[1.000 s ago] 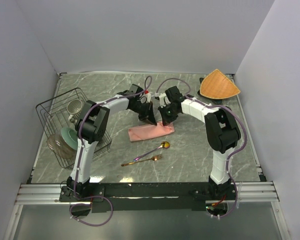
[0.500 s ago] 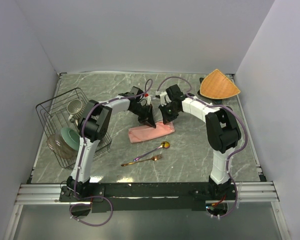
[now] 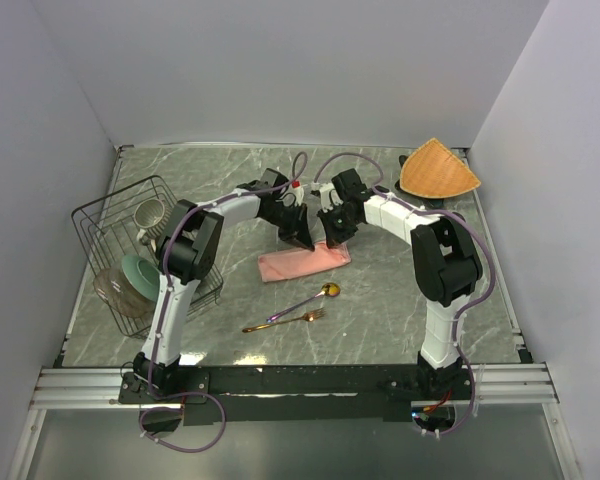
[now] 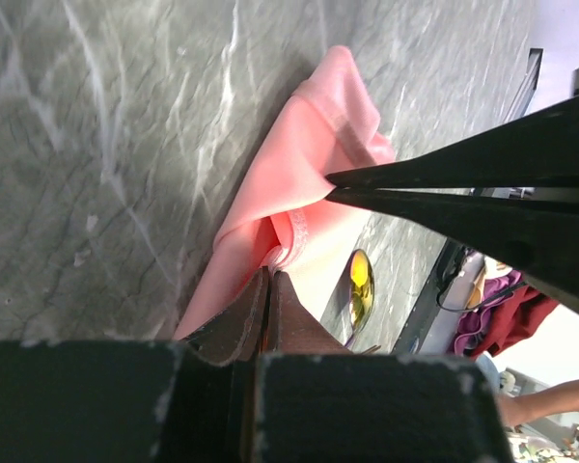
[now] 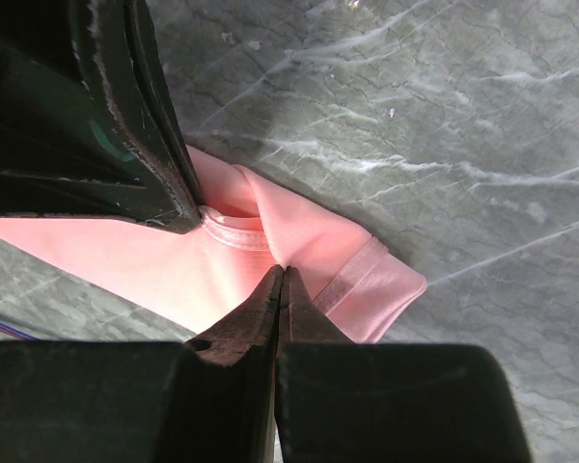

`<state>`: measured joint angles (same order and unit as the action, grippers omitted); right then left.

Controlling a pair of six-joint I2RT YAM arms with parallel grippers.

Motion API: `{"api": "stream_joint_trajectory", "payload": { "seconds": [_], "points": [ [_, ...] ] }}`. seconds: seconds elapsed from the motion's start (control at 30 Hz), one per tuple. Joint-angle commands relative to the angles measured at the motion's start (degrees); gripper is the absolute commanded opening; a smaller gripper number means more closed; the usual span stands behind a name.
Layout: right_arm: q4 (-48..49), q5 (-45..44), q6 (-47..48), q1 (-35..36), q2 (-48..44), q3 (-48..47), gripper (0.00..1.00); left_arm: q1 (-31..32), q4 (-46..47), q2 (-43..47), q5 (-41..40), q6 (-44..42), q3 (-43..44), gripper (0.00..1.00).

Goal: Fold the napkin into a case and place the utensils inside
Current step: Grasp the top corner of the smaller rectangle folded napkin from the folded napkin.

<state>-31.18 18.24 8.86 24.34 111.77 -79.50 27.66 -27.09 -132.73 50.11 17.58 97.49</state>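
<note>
The salmon-pink napkin point(image 3: 298, 264) lies folded into a narrow layered strip in the middle of the table. My left gripper point(image 3: 303, 241) is shut on a fold of its hemmed upper edge point(image 4: 291, 228), fingertips pinching the cloth. My right gripper point(image 3: 332, 241) is shut on the same upper layer a little to the right, near the strip's right end point(image 5: 372, 275). The two grippers stand close together, tips nearly touching. The gold spoon point(image 3: 312, 297) and gold fork point(image 3: 285, 321) lie side by side on the table nearer to me, apart from the napkin; the spoon's bowl point(image 4: 361, 280) shows in the left wrist view.
A black wire rack point(image 3: 120, 225) with a cup, a green plate and a glass bowl stands at the left. An orange-tan fan-shaped mat point(image 3: 438, 170) rests in the far right corner. White walls close in the grey marble table point(image 3: 380, 300).
Both grippers stay pinched on the napkin's upper edge. The strip's right end has shifted very slightly toward the far side. The spoon and fork have not moved.
</note>
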Motion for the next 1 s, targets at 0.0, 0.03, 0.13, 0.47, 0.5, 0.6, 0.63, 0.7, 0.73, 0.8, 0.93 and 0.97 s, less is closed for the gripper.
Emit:
{"api": "stream_joint_trajectory", "payload": {
  "seconds": [0.0,0.03,0.13,0.47,0.5,0.6,0.63,0.7,0.73,0.8,0.93,0.97],
  "points": [
    [-0.02,-0.40,0.63,-0.52,-2.69,-2.59,0.00,-0.06,0.47,-0.69,0.44,-2.20,3.23,0.01],
    [-0.02,-0.48,0.80,-0.43,-2.61,-2.59,0.00,-0.15,-0.50,-1.30,0.08,-2.38,3.84,0.01],
    [-0.20,-0.84,0.80,-0.43,-1.99,-3.02,0.00,-0.24,-2.78,-1.92,-0.89,-3.61,4.46,0.01],
    [-0.99,-0.66,0.10,-0.78,-2.60,-5.22,0.00,-0.50,-5.78,-5.52,-3.79,-4.31,5.08,0.01],
    [-0.99,-0.84,0.10,-0.87,-2.78,-5.22,0.00,-0.50,-5.69,-5.61,-3.79,-4.31,4.55,0.01],
    [-0.73,-1.19,0.80,-0.78,-3.31,-4.78,0.11,-0.41,-5.25,-5.35,-3.61,-4.31,3.76,0.01],
    [-0.55,-1.36,0.98,-0.78,-3.57,-4.26,0.19,-0.41,-5.17,-5.26,-3.70,-4.23,3.67,0.01],
    [0.59,-1.54,1.77,-0.87,-4.01,-3.47,0.28,-0.50,-4.99,-5.09,-3.61,-4.40,3.41,0.01],
    [0.77,-1.71,2.03,-0.78,-4.36,-3.03,0.33,-0.50,-4.99,-5.00,-3.61,-4.31,3.23,0.01],
    [1.12,-2.42,2.74,-0.70,-4.63,-2.76,0.42,-0.50,-5.08,-5.00,-3.53,-4.49,3.14,0.01],
    [3.22,-4.52,5.19,0.27,-5.85,-0.66,0.47,-0.41,-5.08,-5.26,-3.53,-4.31,3.32,0.01],
    [3.66,-5.31,6.33,0.71,-6.12,-0.13,0.47,-0.50,-5.08,-5.35,-3.53,-4.31,3.58,0.01]
  ]
}}
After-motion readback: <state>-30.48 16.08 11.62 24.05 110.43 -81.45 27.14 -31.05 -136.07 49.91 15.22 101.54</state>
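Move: The right hand's shut fingertips are already at the edge of the napkin's turned-over flap. The napkin's top right corner lies about 5 cm to this hand's right, level with it and 1 cm lower, and the spoon bowl some 11 cm straight back. The left hand's closed tips are already at the open fold on the napkin's far edge, the fold mouth barely 1 cm below; from them the top right corner is about 9 cm right. Rising and going forward about 2 cm each way, the right hand comes free of the flap's edge and its fingers part to nearly half open over the napkin's right end, the wrist tipping slightly up. The left hand, still shut, sinks roughly 1 cm onto the fold mouth and stays there, holding the napkin down. ##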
